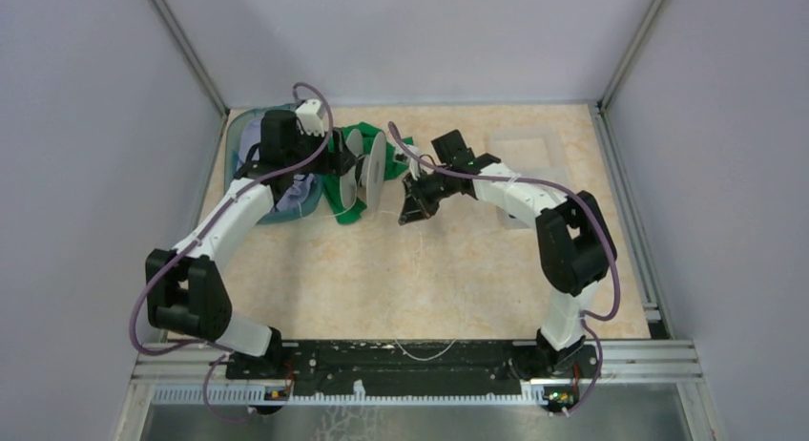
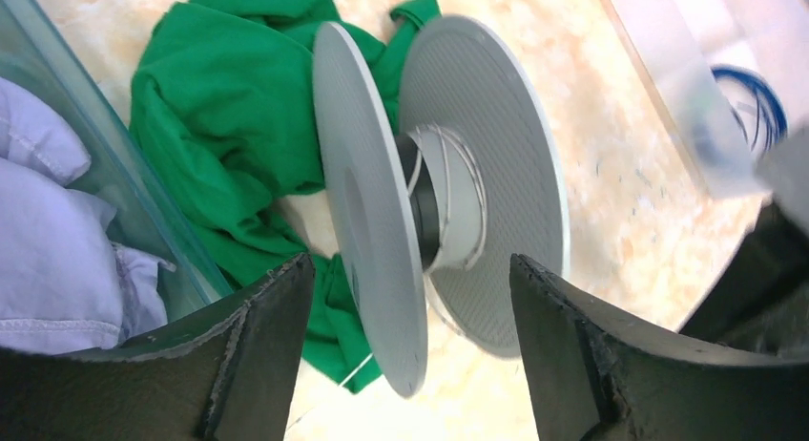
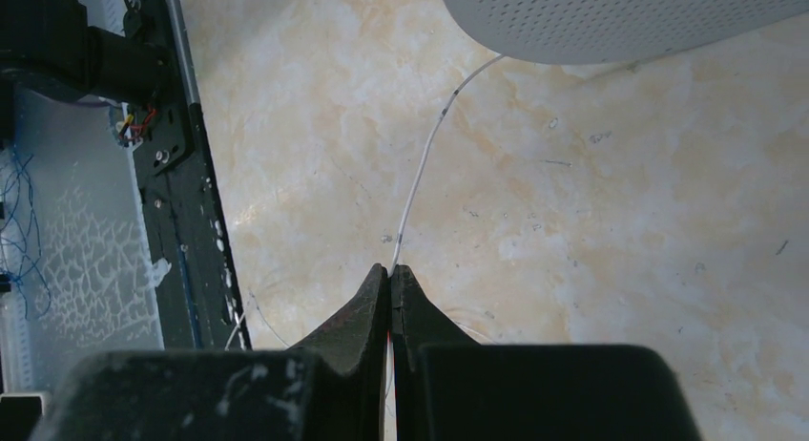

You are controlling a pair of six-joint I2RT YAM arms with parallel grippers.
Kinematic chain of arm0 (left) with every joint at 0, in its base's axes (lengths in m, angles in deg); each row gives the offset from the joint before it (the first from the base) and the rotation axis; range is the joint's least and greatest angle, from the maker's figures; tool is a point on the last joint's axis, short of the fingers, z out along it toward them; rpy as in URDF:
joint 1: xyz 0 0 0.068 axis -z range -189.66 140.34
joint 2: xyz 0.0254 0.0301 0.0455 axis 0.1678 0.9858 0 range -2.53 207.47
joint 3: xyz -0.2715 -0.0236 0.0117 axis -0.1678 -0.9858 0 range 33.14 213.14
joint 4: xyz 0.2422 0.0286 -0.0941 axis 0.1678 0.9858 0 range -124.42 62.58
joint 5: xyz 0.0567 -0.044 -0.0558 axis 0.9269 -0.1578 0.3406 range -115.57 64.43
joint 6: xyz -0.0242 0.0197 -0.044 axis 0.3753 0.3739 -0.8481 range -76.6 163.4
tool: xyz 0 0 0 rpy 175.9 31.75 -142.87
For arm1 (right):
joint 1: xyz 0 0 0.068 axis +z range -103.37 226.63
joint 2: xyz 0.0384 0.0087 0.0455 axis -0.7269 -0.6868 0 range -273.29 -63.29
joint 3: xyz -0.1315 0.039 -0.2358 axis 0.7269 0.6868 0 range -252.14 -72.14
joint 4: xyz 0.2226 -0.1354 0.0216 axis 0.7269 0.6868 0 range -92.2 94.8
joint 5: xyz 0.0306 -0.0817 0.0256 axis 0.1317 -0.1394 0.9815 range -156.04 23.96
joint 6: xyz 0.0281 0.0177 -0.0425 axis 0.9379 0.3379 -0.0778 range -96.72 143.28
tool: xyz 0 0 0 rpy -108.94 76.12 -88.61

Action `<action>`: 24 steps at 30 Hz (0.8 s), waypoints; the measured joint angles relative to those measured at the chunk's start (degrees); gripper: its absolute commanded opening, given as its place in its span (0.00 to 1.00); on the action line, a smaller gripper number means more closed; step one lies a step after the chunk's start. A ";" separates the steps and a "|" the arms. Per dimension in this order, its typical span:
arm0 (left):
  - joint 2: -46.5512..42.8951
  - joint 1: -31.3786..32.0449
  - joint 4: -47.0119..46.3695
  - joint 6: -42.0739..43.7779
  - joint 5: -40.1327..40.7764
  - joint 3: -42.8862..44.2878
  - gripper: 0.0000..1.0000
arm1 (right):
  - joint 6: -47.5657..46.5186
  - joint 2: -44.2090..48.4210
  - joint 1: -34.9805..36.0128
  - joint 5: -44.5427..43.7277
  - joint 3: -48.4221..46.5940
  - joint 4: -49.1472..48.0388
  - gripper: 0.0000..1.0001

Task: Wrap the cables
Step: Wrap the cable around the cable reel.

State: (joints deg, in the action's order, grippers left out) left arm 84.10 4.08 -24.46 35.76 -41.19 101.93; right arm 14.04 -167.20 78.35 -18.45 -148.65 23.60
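A hair-thin whitish cable (image 3: 425,164) runs from the pale-grey spool (image 3: 611,16) down to my right gripper (image 3: 391,269), whose fingertips are shut on it well above the table. In the top view that gripper (image 1: 415,207) hangs right of the spool (image 1: 370,169). The spool (image 2: 458,126) stands on edge with a few turns of white cable on its hub (image 2: 456,188). My left gripper (image 2: 410,264) is open, its fingers (image 2: 267,317) either side of the near flange without touching it. A dark blue cable (image 2: 758,102) lies coiled in a clear box at the right.
A green cloth (image 2: 229,126) lies bunched under and behind the spool. A glass-walled basin (image 2: 105,164) holding pale purple fabric (image 2: 48,202) stands at the left. The clear box (image 1: 523,150) sits at the back right. Loose white wire (image 1: 425,347) trails over the front rail.
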 measured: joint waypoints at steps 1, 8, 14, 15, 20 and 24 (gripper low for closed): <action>-1.09 0.00 0.11 1.09 -0.83 -1.01 0.81 | 0.33 0.00 -0.24 0.04 -0.28 -0.07 0.00; -8.17 0.00 0.76 10.23 -3.30 -10.58 0.68 | 1.33 -0.02 -1.81 0.02 -3.23 -0.04 0.00; -8.00 0.48 0.57 14.38 -3.19 -15.72 0.51 | 1.36 -0.07 -2.38 -0.39 -5.25 0.11 0.00; -7.45 0.72 0.31 14.64 -3.10 -15.74 0.47 | 1.36 -0.09 -2.43 -0.52 -5.40 0.07 0.00; -4.37 3.48 -2.34 15.19 -0.87 -15.63 0.28 | 1.25 -0.09 -2.67 -1.33 -5.46 0.55 0.00; -3.06 6.45 -2.69 14.91 2.67 -14.71 0.01 | 0.61 -0.09 -2.67 -2.03 -6.14 1.90 0.00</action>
State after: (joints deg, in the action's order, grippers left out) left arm 81.04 10.52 -27.15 50.67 -38.52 87.22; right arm 14.65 -167.29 75.68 -20.48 -154.79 25.51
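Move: The cable reel stands upright on the green cloth, its hub about 10 cm below the open left hand and 4 cm to its right, roughly level with it fore and aft. The near rim of its left flange is some 6 cm back, 8 down and 1 right; the blue basket is about 16 cm left, level fore and aft, 15 lower. From the right hand, holding the cable, the reel lies about 10 cm ahead, 8 left and slightly lower. The left fingers come down around the near rim of the reel's left flange and close most of the way to pinch it: the open hand first draws back about 6 cm, then sinks some 8 cm and finally edges right, rolling its left side up and swinging clockwise. Meanwhile the shut right fingers keep the cable and carry it forward and up, roughly 3 cm each way, alongside the reel's right flange. ##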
